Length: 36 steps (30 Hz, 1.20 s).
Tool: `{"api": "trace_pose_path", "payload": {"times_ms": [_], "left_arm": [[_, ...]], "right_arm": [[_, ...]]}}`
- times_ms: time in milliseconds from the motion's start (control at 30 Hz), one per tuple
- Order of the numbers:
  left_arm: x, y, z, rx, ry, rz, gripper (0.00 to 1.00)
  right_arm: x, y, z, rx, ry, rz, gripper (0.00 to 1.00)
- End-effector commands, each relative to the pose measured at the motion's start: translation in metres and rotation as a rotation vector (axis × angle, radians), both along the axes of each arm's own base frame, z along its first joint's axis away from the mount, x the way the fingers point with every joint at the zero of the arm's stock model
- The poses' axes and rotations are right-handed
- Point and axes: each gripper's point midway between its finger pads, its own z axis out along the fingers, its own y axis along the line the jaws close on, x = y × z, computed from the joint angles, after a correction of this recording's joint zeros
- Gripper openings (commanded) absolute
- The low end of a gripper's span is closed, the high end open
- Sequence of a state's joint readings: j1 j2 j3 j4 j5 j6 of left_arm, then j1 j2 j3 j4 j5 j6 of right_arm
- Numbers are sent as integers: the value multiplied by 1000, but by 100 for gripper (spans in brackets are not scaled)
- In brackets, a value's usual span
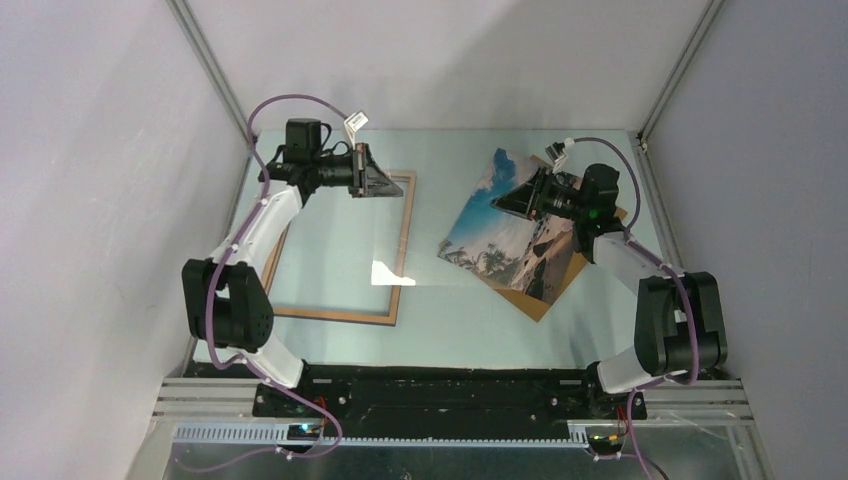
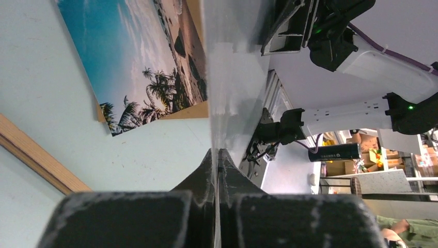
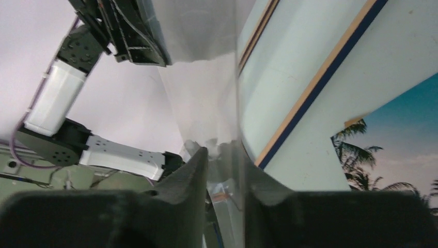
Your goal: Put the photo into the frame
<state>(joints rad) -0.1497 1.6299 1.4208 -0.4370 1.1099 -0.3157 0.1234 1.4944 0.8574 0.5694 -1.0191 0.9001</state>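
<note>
The photo, a beach print with palms, lies face up on a brown backing board at the right of the table. The frame, thin wood-brown rails, lies flat at the left. A clear pane is held in the air between the two arms. My left gripper is shut on the pane's left edge, its fingertips pressed together on it in the left wrist view. My right gripper is at the pane's other edge, jaws slightly apart, and the pane passes loosely between them.
Grey walls with metal corner posts enclose the table on three sides. A bright glare patch shows over the frame's right rail. The arm bases sit on a black bar at the near edge.
</note>
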Motion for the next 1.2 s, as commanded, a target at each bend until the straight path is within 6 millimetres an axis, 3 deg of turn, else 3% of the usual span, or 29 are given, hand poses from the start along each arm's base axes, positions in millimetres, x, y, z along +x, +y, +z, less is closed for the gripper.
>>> {"api": "trace_pose_path", "payload": {"times_ms": [0,100,233,467,633,900,933,967,1067,1100,1133,1167], "left_arm": [[-7,12,25,-2,-90,48,0],[-6,30,26,-5,-81,97,0],[-13,51,25,-4,-65,143,0],[-26,109,29,79,-117,275,0],[-43,140,30,130,-123,388,0],[-64,180,19,266,-108,502,0],[-69,184,18,291,-89,515,0],[-71,186,18,317,-105,513,0],[-79,196,18,393,-110,552,0],[-83,197,22,411,-133,560,0],[-85,200,22,435,-133,574,0],[-89,201,25,451,-153,580,0]], "right_arm": [[-7,0,3,-41,-53,-9,41],[-9,-2,-2,-68,-44,-21,58],[-9,-4,-4,-91,-50,-41,70],[1,-8,-7,-126,-64,-109,73],[18,-1,-21,-237,-54,-139,73],[42,48,-52,-429,-65,-119,71],[41,58,-65,-452,-44,-105,71],[45,65,-62,-455,-58,-104,70],[44,90,-85,-523,-46,-77,69],[48,96,-84,-531,-57,-77,69],[45,105,-99,-569,-45,-65,69],[45,116,-96,-578,-63,-56,69]]}}
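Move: My left hand grips the clear sheet, the right still at it with fingers just opening. The frame's middle lies some 13 cm left of my left hand, about 3 cm farther out and 26 cm below. From my right hand the hanging sheet's middle is about 8 cm left, 3 cm back and 13 cm down, while the photo lies about 9 cm right, 6 cm out and 24 cm down. I spread my right fingers wide and let the clear sheet go, while my left hand keeps its pinch and carries it about 19 cm left across the frame, then also 7 cm back, turning roughly 30 degrees counter-clockwise. After sinking a little, my right hand follows late, some 9 cm left and down and slightly forward, fingers open, towards the frame. ##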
